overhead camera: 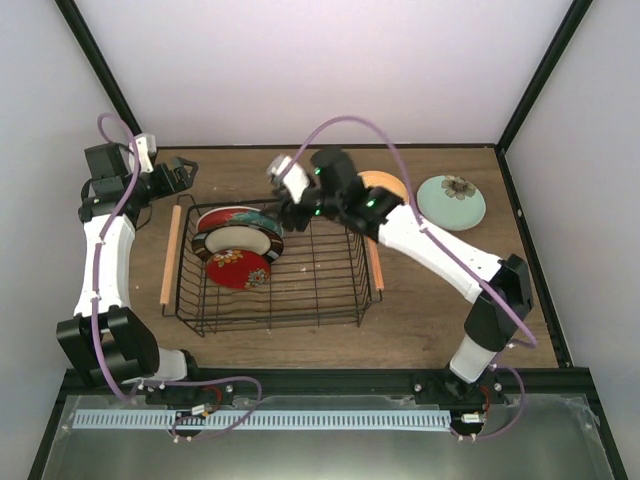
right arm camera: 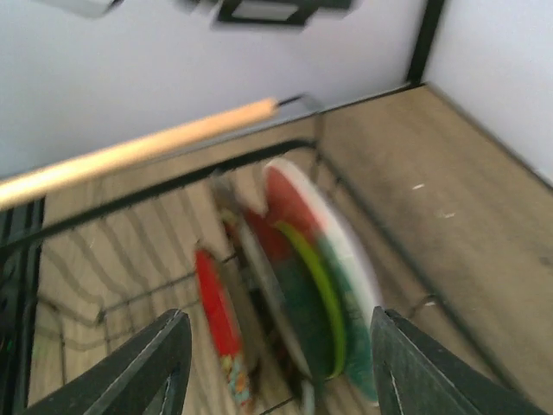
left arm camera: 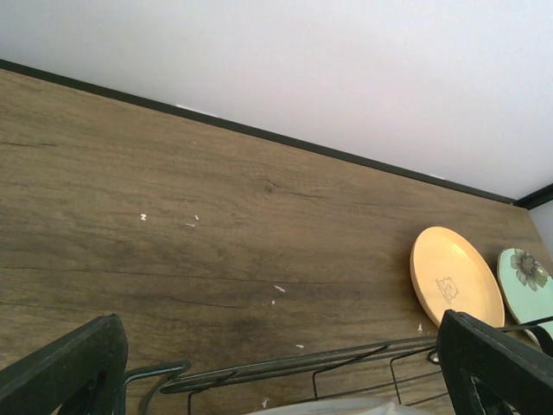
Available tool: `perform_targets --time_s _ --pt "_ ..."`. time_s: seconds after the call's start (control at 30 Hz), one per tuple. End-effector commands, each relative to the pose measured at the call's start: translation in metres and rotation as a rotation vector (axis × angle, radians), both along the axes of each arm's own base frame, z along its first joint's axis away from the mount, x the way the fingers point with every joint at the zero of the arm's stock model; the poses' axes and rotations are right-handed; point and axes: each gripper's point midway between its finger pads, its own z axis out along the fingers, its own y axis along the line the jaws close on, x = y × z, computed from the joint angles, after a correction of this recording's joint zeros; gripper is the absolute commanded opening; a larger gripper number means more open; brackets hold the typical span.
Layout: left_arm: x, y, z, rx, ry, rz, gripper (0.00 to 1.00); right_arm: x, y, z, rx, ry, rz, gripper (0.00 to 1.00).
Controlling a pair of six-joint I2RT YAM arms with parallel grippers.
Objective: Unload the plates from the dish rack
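The black wire dish rack (overhead camera: 320, 290) stands mid-table. At its left end several plates stand on edge: a red-and-teal one (overhead camera: 235, 217), a cream one with a dark rim (overhead camera: 238, 241) and a red floral one (overhead camera: 238, 269). My right gripper (overhead camera: 283, 212) hovers open just right of them. In the blurred right wrist view its fingers (right arm camera: 147, 372) stand wide on either side of the red-and-teal plate (right arm camera: 350, 259), the cream plate (right arm camera: 321, 298) and the red floral plate (right arm camera: 216, 311), touching none. My left gripper (overhead camera: 186, 175) is open and empty beyond the rack's back left corner, above the rim (left arm camera: 302, 363).
A yellow-orange plate (overhead camera: 388, 183) and a pale mint plate (overhead camera: 451, 201) lie on the table right of the rack; both show in the left wrist view (left arm camera: 455, 277), (left arm camera: 527, 281). Wooden handles (overhead camera: 170, 255) flank the rack. Walls close in the back and sides.
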Motion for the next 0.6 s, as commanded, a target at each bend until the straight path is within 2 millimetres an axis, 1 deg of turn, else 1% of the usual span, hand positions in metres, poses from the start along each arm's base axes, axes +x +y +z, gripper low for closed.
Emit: perform_targets --time_s 0.0,0.07,0.13,0.23,0.3,0.43,0.57 --pt "0.002 -0.001 0.01 0.026 -0.023 -0.015 1.0 -0.041 0.032 -0.03 -0.109 -0.128 0.11 0.57" --pt "0.002 -0.001 0.009 0.024 -0.02 -0.016 1.0 -0.054 0.044 -0.044 -0.129 -0.126 0.141 0.57" --pt "0.003 -0.001 0.008 0.024 -0.02 -0.017 1.0 -0.062 0.054 -0.054 -0.142 -0.12 0.167 0.55" --pt "0.004 -0.003 0.009 0.02 -0.024 -0.026 1.0 -0.069 0.068 -0.073 -0.173 -0.118 0.196 0.54" --pt "0.004 -0.005 0.012 0.013 -0.028 -0.042 1.0 -0.067 0.073 -0.085 -0.195 -0.114 0.198 0.54" --pt "0.006 -0.005 0.013 0.02 -0.033 -0.043 1.0 -0.056 0.081 -0.106 -0.232 -0.115 0.179 0.54" --pt "0.005 -0.005 0.012 0.025 -0.028 -0.047 1.0 -0.045 0.09 -0.12 -0.26 -0.127 0.163 0.54"
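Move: Ahead in the rack, the red flowered plate stands about 11 cm to the right hand's left, some 6 cm back and about 20 cm below it. The dark-rimmed white plate is just behind that one in the row, about 11 cm left of the hand, 1 cm back and 18 cm lower; the red-and-green plate stands about 11 cm left and 4 cm ahead, 17 cm lower. From the left hand, the red flowered plate lies some 15 cm back, 8 cm right and 16 cm down. Swooping down about 13 cm, the right hand first cuts back and left over the rack, then sinks more steeply, creeping left, until its fingertips come close to the red flowered plate. On the way the wrist tips the fingers some 15 degrees further down and swings about 10 degrees counter-clockwise; the fingers stay roughly half open, set to straddle the plate's rim, with no touch visible. ##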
